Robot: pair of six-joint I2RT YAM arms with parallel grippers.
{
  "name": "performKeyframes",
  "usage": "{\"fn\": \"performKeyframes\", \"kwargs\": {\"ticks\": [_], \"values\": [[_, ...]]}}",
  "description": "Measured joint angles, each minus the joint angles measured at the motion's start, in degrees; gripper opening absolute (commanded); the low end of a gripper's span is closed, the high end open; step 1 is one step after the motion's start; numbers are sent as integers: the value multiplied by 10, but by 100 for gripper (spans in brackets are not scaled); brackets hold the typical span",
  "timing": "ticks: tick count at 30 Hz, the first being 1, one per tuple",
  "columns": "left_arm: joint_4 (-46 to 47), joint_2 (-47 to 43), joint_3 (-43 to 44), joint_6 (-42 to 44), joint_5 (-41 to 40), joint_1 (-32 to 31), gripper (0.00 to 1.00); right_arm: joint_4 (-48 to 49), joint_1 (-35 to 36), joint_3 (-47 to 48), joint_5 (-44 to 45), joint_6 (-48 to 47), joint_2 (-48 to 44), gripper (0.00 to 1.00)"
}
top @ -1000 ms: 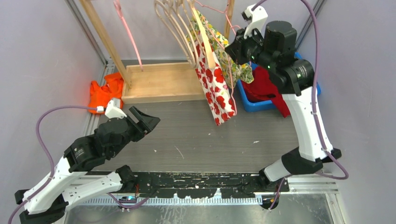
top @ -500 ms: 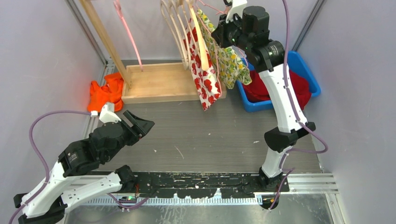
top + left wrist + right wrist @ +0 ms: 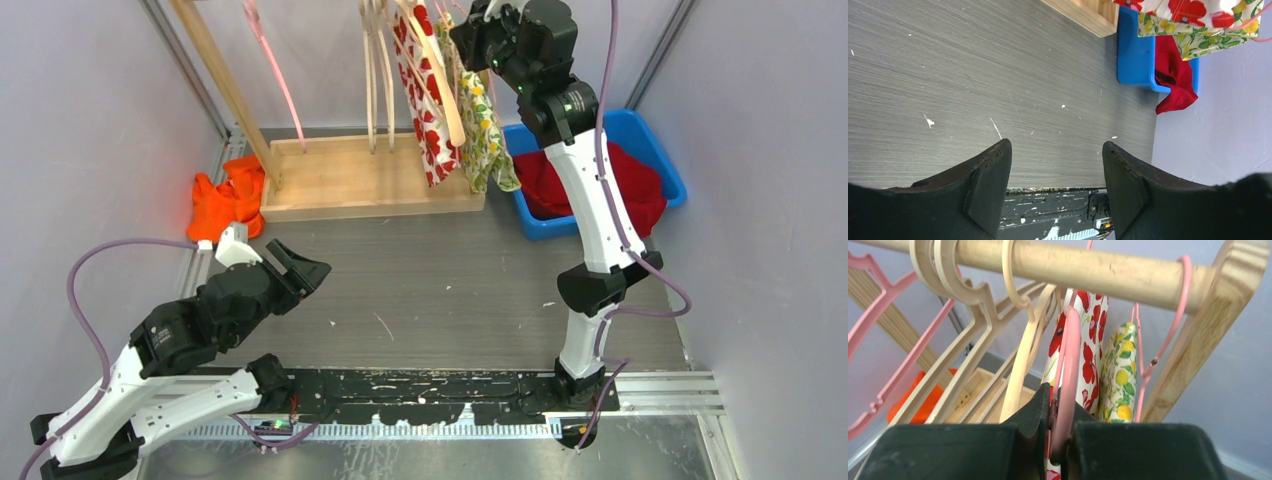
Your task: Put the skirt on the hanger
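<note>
The skirt [image 3: 425, 110], white with red poppies, hangs from a pink hanger [image 3: 1070, 360]. My right gripper [image 3: 1062, 396] is shut on that hanger's hook, whose top stands close under the wooden rail [image 3: 1073, 267]. From above, the right gripper [image 3: 470, 30] is high at the back of the rack with the skirt [image 3: 1088, 340] dangling below. My left gripper [image 3: 300, 265] hovers well above the table at the left. Its jaws [image 3: 1057, 165] stand open with only bare table between them.
A lemon-print garment [image 3: 482, 125] hangs right of the skirt. Wooden hangers [image 3: 378, 60] and a pink hanger [image 3: 275, 70] hang on the rail above the wooden base [image 3: 340, 180]. At right, a blue bin [image 3: 655, 150] holds red cloth [image 3: 560, 185]. Orange cloth [image 3: 225, 200] lies at left.
My right arm has lifted and swung back-left, carrying the hanger and skirt up to the rail. The left arm has drifted slightly left, jaws still open.
</note>
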Motion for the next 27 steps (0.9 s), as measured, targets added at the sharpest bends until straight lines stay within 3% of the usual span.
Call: {"fn": "performKeyframes", "kwargs": {"ticks": [12, 27], "values": [[-23, -14, 0, -7, -16, 0, 66, 105, 0, 47, 0, 0, 86, 1], [-53, -21, 2, -21, -30, 0, 64, 198, -3, 60, 0, 12, 130, 1]]}}
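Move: The pink hanger with the red-flowered skirt is already pinched by its hook in the right hand; the spot it is bound for on the wooden rod is about 10 cm ahead, 5 cm left and 5 cm up. At rod height, the cream hanger's hook sits some 8 cm left of that spot, the lemon skirt's hook about 9 cm right of it. From the left hand the spot is roughly 40 cm ahead, 17 cm right, 30 cm up. The pink hook, still held shut between the right fingers, is carried about 7 cm forward and 3 cm left to the rod, fast at first and then slowing, to bring its arch over the top. The right wrist tips up some 10 degrees along the way, with a slight roll. The empty left hand drifts about 2 cm left. ##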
